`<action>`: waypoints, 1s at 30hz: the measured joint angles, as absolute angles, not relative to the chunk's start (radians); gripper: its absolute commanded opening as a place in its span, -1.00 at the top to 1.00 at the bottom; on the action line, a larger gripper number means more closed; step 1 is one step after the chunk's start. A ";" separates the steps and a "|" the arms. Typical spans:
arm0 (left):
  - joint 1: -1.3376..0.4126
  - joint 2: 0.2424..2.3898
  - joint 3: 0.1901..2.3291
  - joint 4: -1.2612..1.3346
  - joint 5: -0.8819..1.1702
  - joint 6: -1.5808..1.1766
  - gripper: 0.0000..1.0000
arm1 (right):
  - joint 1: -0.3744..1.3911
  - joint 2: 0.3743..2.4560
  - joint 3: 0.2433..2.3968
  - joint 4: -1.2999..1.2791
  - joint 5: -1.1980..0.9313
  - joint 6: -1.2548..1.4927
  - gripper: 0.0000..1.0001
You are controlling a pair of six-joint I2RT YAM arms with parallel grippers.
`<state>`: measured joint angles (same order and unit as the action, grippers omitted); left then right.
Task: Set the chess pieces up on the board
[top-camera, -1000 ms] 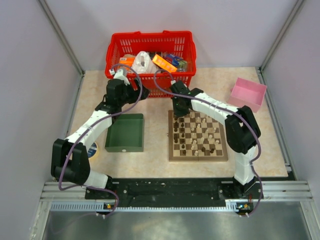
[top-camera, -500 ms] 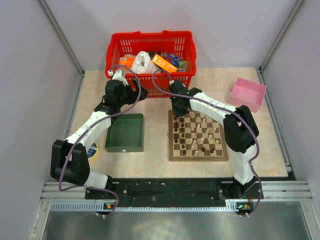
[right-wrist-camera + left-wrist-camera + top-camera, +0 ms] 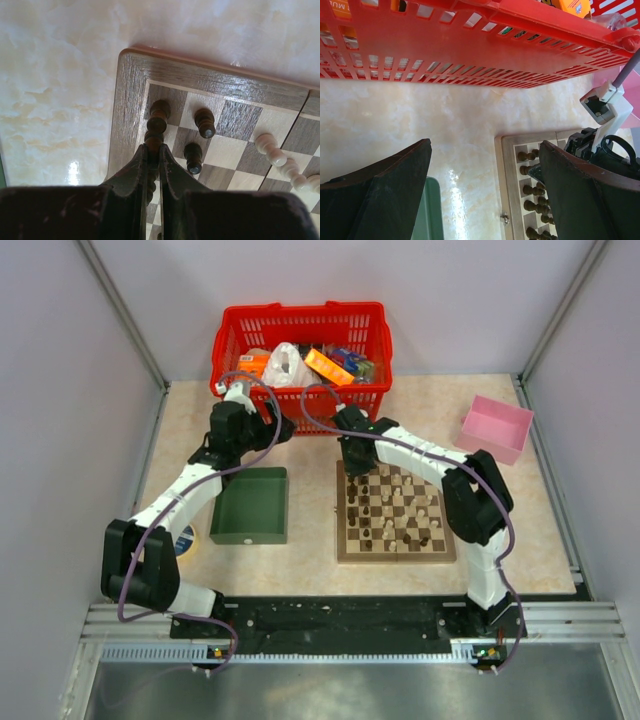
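The board (image 3: 395, 557) lies right of centre, with dark and pale chess pieces (image 3: 392, 508) spread over it. My right gripper (image 3: 351, 466) is at the board's far-left corner. In the right wrist view it (image 3: 153, 146) is shut on a dark chess piece (image 3: 153, 139), just in front of the dark piece on the corner square (image 3: 158, 114). Two more dark pieces (image 3: 204, 123) stand beside it, and pale ones (image 3: 272, 150) to the right. My left gripper (image 3: 485, 146) hangs open and empty over bare table, with the board's rim (image 3: 507, 175) to its right.
A red basket (image 3: 300, 335) full of packets stands at the back, close to both wrists. A green tray (image 3: 250, 506) sits left of the board, and a pink box (image 3: 496, 427) lies at the far right. A tape roll (image 3: 187, 539) lies by the left arm.
The right arm has barely moved at the board's far-left corner, still closed on the dark piece. The left arm has barely moved.
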<state>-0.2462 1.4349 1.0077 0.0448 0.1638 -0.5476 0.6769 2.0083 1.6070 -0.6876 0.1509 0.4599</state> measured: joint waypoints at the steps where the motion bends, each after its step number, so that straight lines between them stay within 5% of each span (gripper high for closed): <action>1: -0.246 1.435 1.008 0.045 0.164 -0.548 -0.87 | 0.678 2.013 1.607 -0.690 0.155 0.460 0.85; 10: -0.243 1.435 1.007 0.045 0.164 -0.548 -0.87 | 0.681 2.019 1.612 -0.688 0.171 0.460 0.76; 30: -0.242 1.435 1.005 0.051 0.167 -0.552 -0.87 | 0.683 2.019 1.612 -0.697 0.139 0.455 0.20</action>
<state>-0.2424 1.4349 1.0054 0.0513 0.1673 -0.5518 0.6830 2.0193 1.6123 -0.6968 0.1390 0.4549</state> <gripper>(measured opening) 0.935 0.339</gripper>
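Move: My right fingers hold a dark chess piece upright over its square, second from the far edge in the board's leftmost column; that square is straight below, about 2 cm down. The corner piece stands some 3 cm ahead of my hand, another dark piece about 3 cm ahead and 3 cm to its right, and a third level with my hand, 3 cm to the right. From my left hand the square is some 6 cm back, 15 cm to the right and 14 cm below. I let the dark chess piece go: my right hand settles down by less than half a centimetre with the piece still pinched, then opens the fingers to about a third of their range, so that one tip stands clear on either side of it. As they part, the hand eases back and a touch left, about half a centimetre, without lifting away. ##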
